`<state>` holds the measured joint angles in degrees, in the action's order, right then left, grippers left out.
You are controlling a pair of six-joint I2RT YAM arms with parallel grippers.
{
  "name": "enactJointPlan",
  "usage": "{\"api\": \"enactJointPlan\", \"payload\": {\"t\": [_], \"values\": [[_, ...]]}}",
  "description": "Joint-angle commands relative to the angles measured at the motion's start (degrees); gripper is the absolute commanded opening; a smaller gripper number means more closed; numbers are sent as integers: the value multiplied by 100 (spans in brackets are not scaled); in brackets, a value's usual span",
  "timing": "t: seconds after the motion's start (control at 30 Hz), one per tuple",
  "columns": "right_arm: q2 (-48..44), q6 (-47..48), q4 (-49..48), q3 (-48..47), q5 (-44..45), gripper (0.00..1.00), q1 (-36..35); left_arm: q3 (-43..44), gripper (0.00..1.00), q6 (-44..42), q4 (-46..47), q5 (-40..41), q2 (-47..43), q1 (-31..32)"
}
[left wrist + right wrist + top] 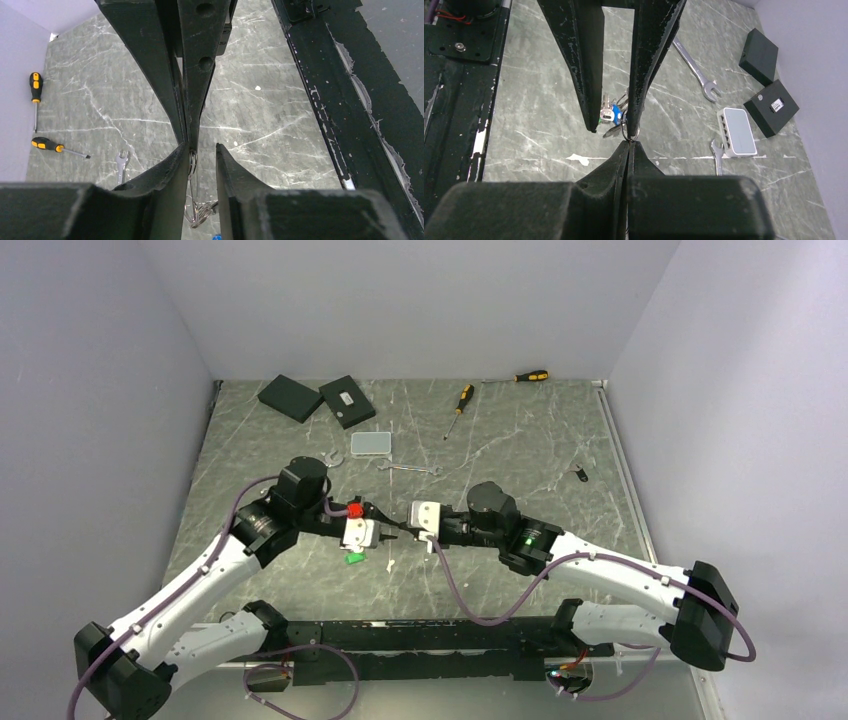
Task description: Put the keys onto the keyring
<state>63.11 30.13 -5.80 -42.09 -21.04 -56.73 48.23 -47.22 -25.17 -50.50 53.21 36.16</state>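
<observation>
The two grippers meet tip to tip above the middle of the table. My right gripper [403, 527] [628, 142] is shut on the keyring [629, 134], a thin wire loop coming out of its tips. In the left wrist view the keyring [193, 167] runs edge-on down between my left gripper's [202, 146] [385, 524] parted fingers, close against the left one. A bunch of keys [611, 114], one with a blue head, hangs from it between those fingers. A green-headed key [353, 558] lies on the table below the left gripper. A black-headed key [580, 475] lies far right.
Two yellow-and-black screwdrivers [460, 400] [528, 376] lie at the back. Spanners [410, 469] [330, 458] and a white box [371, 444] with a grey top sit behind the grippers, two black boxes [291, 397] [347, 400] farther back left. The black arm base rail [420, 640] runs along the near edge.
</observation>
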Motion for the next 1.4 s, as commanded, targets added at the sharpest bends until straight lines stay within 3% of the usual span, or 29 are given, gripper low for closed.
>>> {"api": "enactJointPlan", "payload": {"t": [0.0, 0.1, 0.3, 0.5, 0.63, 0.77, 0.9, 1.1, 1.37], "values": [[-44, 114, -132, -307, 48, 0, -36, 112, 28, -180, 125, 23, 70, 111], [-53, 124, -115, -303, 30, 0, -40, 123, 20, -252, 75, 146, 105, 151], [-75, 134, -77, -316, -18, 0, -49, 137, 17, -454, -43, 487, 124, 279], [-105, 151, -43, -313, -87, 0, -66, 78, 29, -506, 15, 720, 52, 297], [-123, 159, -26, -323, -84, 0, -74, 64, 30, -531, 3, 810, 61, 298], [-119, 160, -16, -324, -92, 0, -75, 49, 23, -559, 21, 842, 84, 298], [-134, 168, -1, -326, -73, 0, -83, 55, 0, -598, 60, 895, 62, 304], [-124, 182, 32, -332, -42, 0, -84, 95, 0, -553, 23, 698, 24, 304], [-260, 162, -62, -184, -81, 3, -88, -33, 0, 123, 618, 422, -482, 265]]}}
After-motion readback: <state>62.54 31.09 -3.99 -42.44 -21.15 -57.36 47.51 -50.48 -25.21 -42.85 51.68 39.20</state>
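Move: The keyring is already pinched in the right gripper's tips. From the left hand it lies about 1 cm forward and 1 cm down, level sideways, beside the forward finger. From the right hand it lies about 1 cm left. The keys dangle some 5 cm below the left hand, about 1 cm to its left and level fore and aft. On the table roughly 20 cm below, the green tag is about 11 cm left and 3 cm back of that hand. Half-close the left gripper beside the keyring while both hands sink about 1 cm. Reopen it a little and shift it about 1 cm forward, tipping it some 5 degrees, then shut the left fingers fully on the ring right at the right gripper's tips. Keep the right grip closed throughout, and finish with both hands starting to rise, just under 1 cm. ##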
